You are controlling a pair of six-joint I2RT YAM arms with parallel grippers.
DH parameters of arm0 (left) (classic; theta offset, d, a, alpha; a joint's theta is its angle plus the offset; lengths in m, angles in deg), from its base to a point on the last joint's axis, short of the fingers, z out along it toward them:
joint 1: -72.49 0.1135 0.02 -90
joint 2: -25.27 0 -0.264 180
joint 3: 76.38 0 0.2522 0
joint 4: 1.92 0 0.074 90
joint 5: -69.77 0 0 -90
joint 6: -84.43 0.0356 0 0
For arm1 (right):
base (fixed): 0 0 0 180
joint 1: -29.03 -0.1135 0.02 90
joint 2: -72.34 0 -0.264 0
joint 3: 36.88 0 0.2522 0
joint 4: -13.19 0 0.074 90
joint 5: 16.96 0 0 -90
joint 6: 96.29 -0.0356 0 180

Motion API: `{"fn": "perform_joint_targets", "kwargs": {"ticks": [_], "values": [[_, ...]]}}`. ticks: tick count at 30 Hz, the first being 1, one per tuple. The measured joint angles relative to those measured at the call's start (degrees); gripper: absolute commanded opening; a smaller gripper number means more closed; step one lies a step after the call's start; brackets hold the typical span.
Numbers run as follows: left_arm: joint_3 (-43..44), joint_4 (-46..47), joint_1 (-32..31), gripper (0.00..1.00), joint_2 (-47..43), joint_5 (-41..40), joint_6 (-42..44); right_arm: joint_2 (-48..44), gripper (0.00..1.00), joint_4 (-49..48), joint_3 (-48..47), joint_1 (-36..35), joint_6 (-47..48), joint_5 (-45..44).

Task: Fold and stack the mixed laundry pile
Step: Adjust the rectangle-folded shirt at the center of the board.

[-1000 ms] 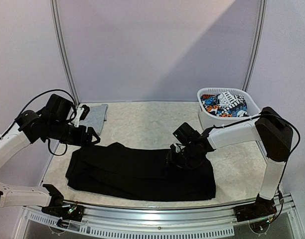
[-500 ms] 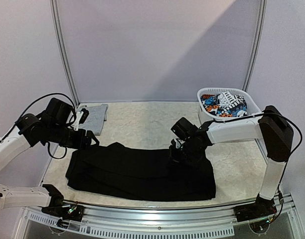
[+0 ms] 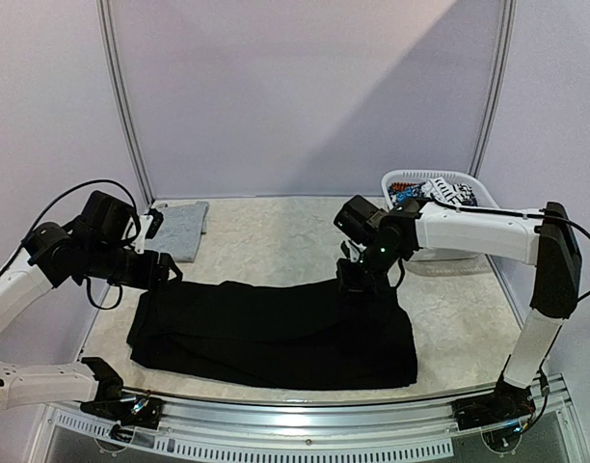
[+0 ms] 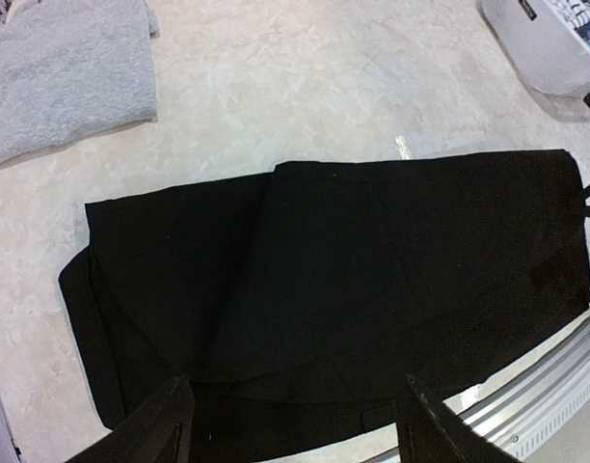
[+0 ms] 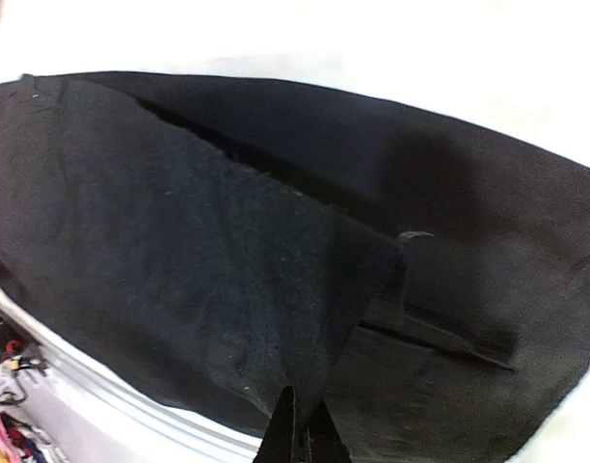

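Observation:
The large black garment (image 3: 276, 333) lies spread flat across the near half of the table; it also fills the left wrist view (image 4: 353, 280). My right gripper (image 3: 355, 280) is shut on a pinched fold of it near its far right edge, and the cloth rises in a tent to the closed fingertips (image 5: 300, 439). My left gripper (image 3: 168, 270) is open and empty, hovering over the garment's far left corner, fingers spread wide (image 4: 295, 424). The folded light grey top (image 3: 182, 229) lies at the back left. The printed piece (image 3: 440, 190) is in the white basket (image 3: 449, 258).
The basket stands at the back right, partly behind my right forearm; its wall shows in the left wrist view (image 4: 541, 48). A metal rail (image 3: 305, 410) runs along the table's near edge. Bare marbled tabletop (image 3: 276, 236) lies between the grey top and the basket.
My right gripper has moved away from the near edge toward the back, lifting the pinched black cloth. My left gripper has drawn back slightly to the left.

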Motion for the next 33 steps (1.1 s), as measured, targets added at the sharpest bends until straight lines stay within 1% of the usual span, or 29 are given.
{"fn": "perform_joint_targets", "kwargs": {"ticks": [7, 18, 22, 26, 28, 29, 31, 33], "values": [[0.0, -0.1, 0.2, 0.71, 0.0, 0.0, 0.0, -0.1, 0.0, 4.2, 0.2, 1.8, 1.5, -3.9], [-0.5, 0.0, 0.2, 0.71, 0.0, 0.7, 0.0, 0.0, 0.0, 1.6, 5.6, 2.3, 0.5, -4.1], [-0.6, 0.0, 0.2, 0.73, 0.0, 0.5, -0.3, 0.2, 0.07, 0.1, 7.6, 2.3, -0.6, -4.1], [-1.7, 0.2, 0.3, 0.76, -0.5, -0.3, -1.4, 0.5, 0.08, -1.9, 10.0, 2.4, -1.0, -4.3], [-2.3, 0.2, 0.3, 0.76, -0.6, -0.6, -2.8, 1.0, 0.1, -2.3, 10.4, 2.6, -1.2, -4.4], [-2.7, 0.1, 0.3, 0.75, -0.6, -0.6, -3.5, 1.3, 0.14, -2.4, 10.4, 2.8, -1.2, -4.5], [-3.5, -0.3, 0.3, 0.75, -0.7, -0.5, -5.4, 1.9, 0.23, -2.7, 10.4, 3.3, -1.3, -4.8], [-4.1, -0.9, 0.3, 0.75, -0.7, -0.5, -7.1, 2.0, 0.25, -2.4, 10.2, 3.7, -1.1, -5.4]]}}
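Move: The right gripper has a pinch of the black shirt lifted some 8 cm. The spot where that layer is to be laid is about 6 cm to its right, level fore and aft. The shirt's right end is about 11 cm right and 7 cm back; the basket is some 23 cm ahead and 19 cm right. From the left gripper, the shirt's left end is about 4 cm left, 3 cm back and 18 cm below; the folded grey shirt is some 20 cm straight ahead. Draw the pinched layer about 4 cm to the right with the right gripper, then lower it some 6 cm onto the shirt, easing a little farther right and turning the fingers about 10 degrees nearer to straight down. Part the fingers slightly near the bottom to let go of the cloth. Late on, sink the open left gripper about 3 cm above the shirt's left end, touching nothing. ##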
